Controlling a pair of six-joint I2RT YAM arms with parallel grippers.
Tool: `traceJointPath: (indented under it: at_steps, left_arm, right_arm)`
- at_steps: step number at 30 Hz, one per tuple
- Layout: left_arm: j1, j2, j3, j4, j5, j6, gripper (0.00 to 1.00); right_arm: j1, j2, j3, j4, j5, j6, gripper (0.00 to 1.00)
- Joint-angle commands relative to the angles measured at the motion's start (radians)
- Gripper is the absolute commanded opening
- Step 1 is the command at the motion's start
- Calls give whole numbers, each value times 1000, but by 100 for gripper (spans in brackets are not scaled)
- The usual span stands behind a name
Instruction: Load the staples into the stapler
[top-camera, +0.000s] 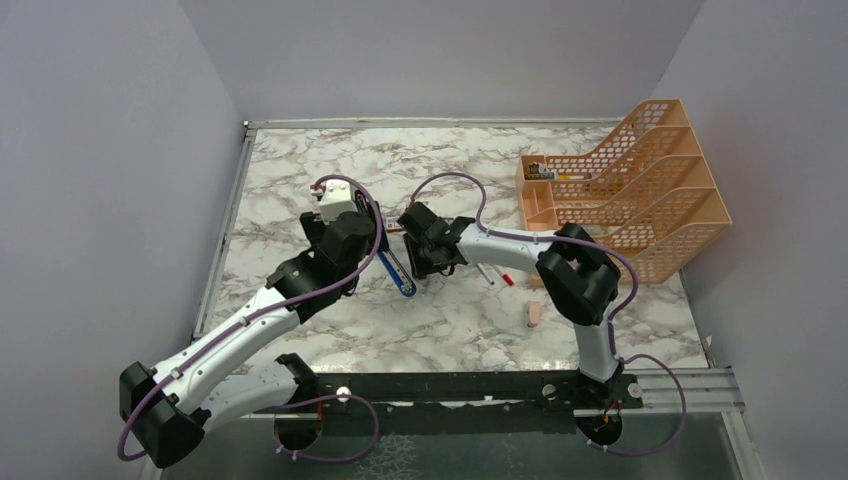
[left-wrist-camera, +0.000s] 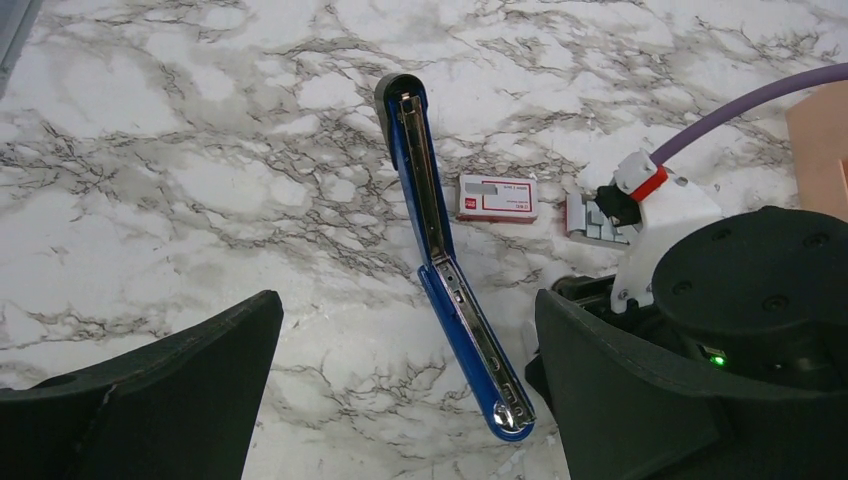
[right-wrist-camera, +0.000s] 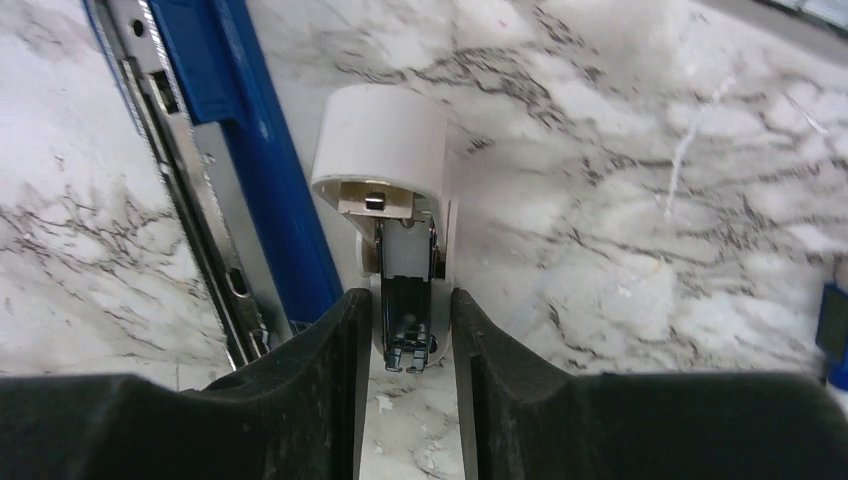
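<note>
The blue stapler lies folded open flat on the marble, its silver channel facing up. It also shows in the top view as the stapler and in the right wrist view as the stapler. To its right lie the staples' red-and-white sleeve and their grey tray. My left gripper hovers wide open over the stapler's far half, holding nothing. My right gripper is around a small white oblong tool with dark metal claws, standing just right of the stapler.
An orange mesh file rack stands at the back right. Two pens and a pink eraser lie to the right of my right gripper. The right arm's wrist is close beside my left gripper's right finger.
</note>
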Motion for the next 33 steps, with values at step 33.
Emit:
traceJointPath:
  at_steps: [33]
  left_arm:
    - [31, 2, 84, 36, 294, 26, 97]
  right_arm:
    - [-54, -749, -379, -388, 374, 104, 73]
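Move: Beside the blue stapler, the right hand pinches the near end of the open white stapler just above the table; the white stapler's middle is about 2 cm ahead. The open blue stapler's middle lies some 6 cm left and 5 cm ahead of the hand, the red-and-white box 9 cm ahead and 3 cm left, the staple tray 9 cm ahead and 5 cm right. From the left hand, the white stapler lies about 10 cm right, 1 cm ahead and 20 cm below. Easing about 1 cm left and slightly forward towards the blue stapler, the right hand then spreads its fingers and lets go of the white stapler. It lifts nearly straight up before sweeping right towards the pens, ending some 15 cm right and 10 cm higher, fingertips tilting up and wrist turning clockwise. Late on, the empty open left hand drifts about 3 cm right and 2 cm up, turning clockwise. ##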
